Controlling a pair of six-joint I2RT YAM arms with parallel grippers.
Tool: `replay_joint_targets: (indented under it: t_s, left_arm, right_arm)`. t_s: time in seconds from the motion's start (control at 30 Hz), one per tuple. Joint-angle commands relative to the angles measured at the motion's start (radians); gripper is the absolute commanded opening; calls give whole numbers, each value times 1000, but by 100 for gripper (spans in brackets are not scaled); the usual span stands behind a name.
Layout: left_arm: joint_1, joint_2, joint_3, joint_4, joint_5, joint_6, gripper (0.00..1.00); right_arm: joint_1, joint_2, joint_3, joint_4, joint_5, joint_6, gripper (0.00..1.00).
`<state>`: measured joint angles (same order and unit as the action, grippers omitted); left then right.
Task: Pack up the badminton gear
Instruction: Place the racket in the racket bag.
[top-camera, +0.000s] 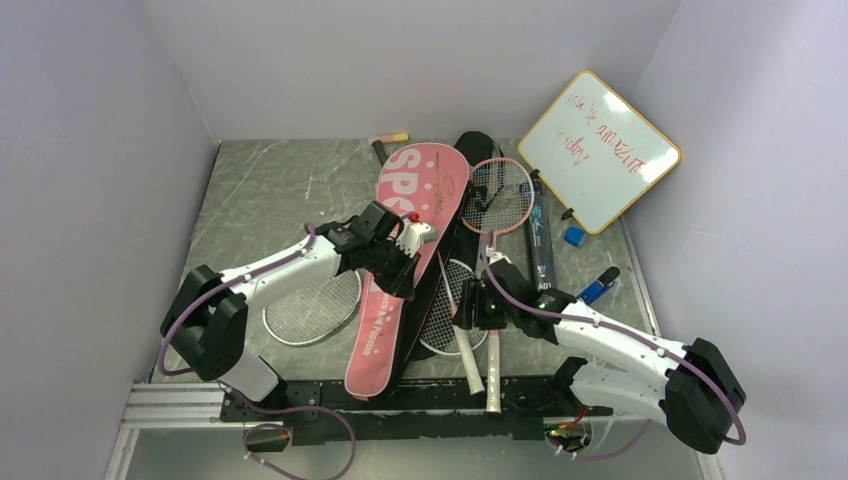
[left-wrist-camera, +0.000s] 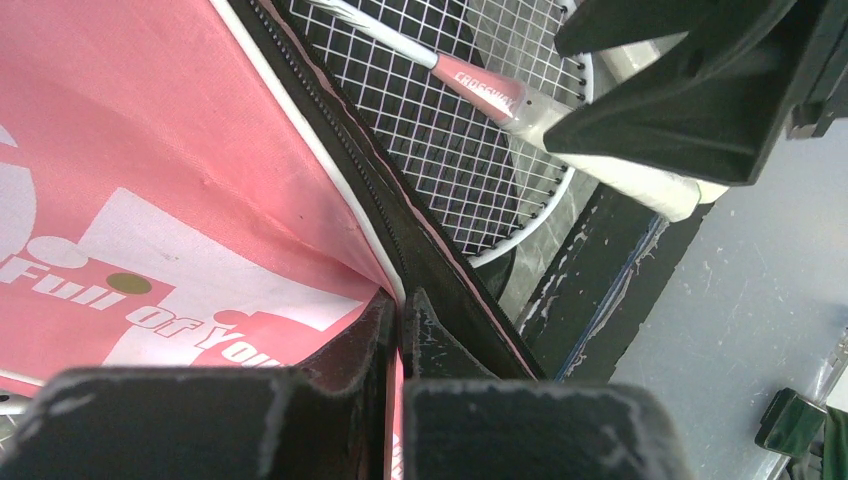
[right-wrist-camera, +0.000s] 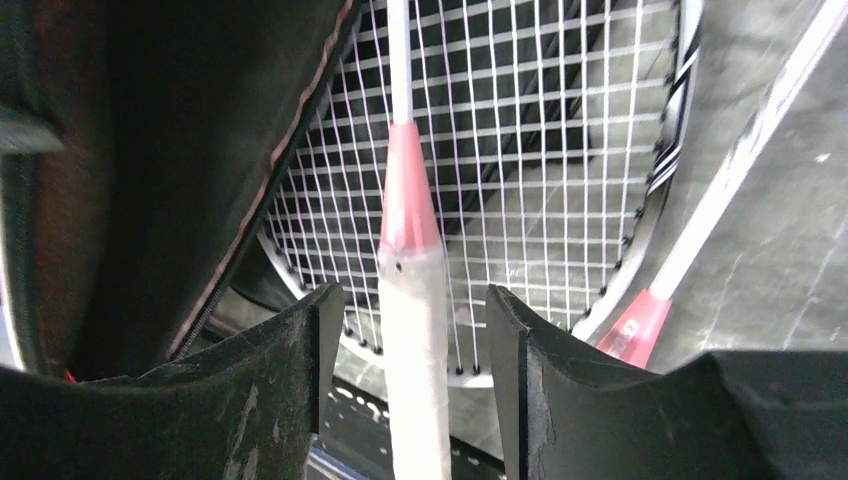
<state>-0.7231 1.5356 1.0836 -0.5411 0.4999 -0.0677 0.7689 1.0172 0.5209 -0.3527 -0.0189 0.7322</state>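
Note:
The pink "SPORT" racket cover (top-camera: 410, 240) lies lengthwise mid-table over the black cover (top-camera: 470, 150). My left gripper (top-camera: 405, 268) is shut on the pink cover's (left-wrist-camera: 150, 200) zipped edge, pinching it between the fingertips (left-wrist-camera: 400, 320). My right gripper (top-camera: 478, 300) (right-wrist-camera: 412, 310) is open, a finger on each side of a racket's white-wrapped handle (right-wrist-camera: 412, 340), with gaps on both sides. That handle lies across a white-framed racket head (right-wrist-camera: 560, 150). The pink-framed racket (top-camera: 498, 195) lies beyond, another white-framed racket (top-camera: 312, 305) is at the left, and a dark tube (top-camera: 541, 240) is at the right.
A wood-framed whiteboard (top-camera: 598, 150) leans in the far right corner. A pink-yellow marker (top-camera: 388, 138) lies at the back wall. A blue marker (top-camera: 598, 288) and a small blue piece (top-camera: 573, 236) lie right of the tube. Walls close in three sides.

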Motion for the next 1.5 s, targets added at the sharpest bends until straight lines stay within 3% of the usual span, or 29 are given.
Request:
replay_joint_targets:
  t_s: [0.0,0.27,0.63,1.0,1.23,1.47]
  left_arm:
    - [3,-25,-6,32,20,23,5]
    - [3,16,-9,22,20,11,5]
    - [3,47,-13,36,99,6,5]
    - [-13,12,-15,144,183,-123,5]
    - [-58,-28,-46,284,218,-263,5]
    - [-79,-98,-69,455,282,-401,5]
  right_arm:
    - [51,17,-9,-46,-32,-2,58]
    - [76,33,-49,16,-64,21,55]
    - [78,30,1,102,-123,62,22]
    - [87,16,-13,342,-231,220,19]
    - [109,22,-32,463,-204,318,18]
    - [128,-45,-60,484,-111,369,11]
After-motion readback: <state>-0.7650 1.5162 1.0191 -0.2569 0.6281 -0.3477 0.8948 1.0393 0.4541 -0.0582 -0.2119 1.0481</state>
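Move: The racket handle lies some 4 cm behind the right hand, centred between its open fingers and about 3 cm below. The white-framed racket is almost straight below that hand, roughly 5 cm down; the second racket's handle is about 9 cm back and 6 cm right. The bag opening is some 8 cm to its left, about level fore and aft. From the left hand, still pinching the bag's zip edge, the racket handle is about 10 cm right, 7 cm back and 8 cm down. Back and down by some 3 cm each way, the right hand brings its open fingers around the racket handle and pinches it, then lifts it about 6 cm and carries it some 7 cm left to the bag opening, its left side tipping up roughly 20 degrees. The left hand keeps the bag's zip edge, dipping slightly before drawing it right and up, towards the handle. ##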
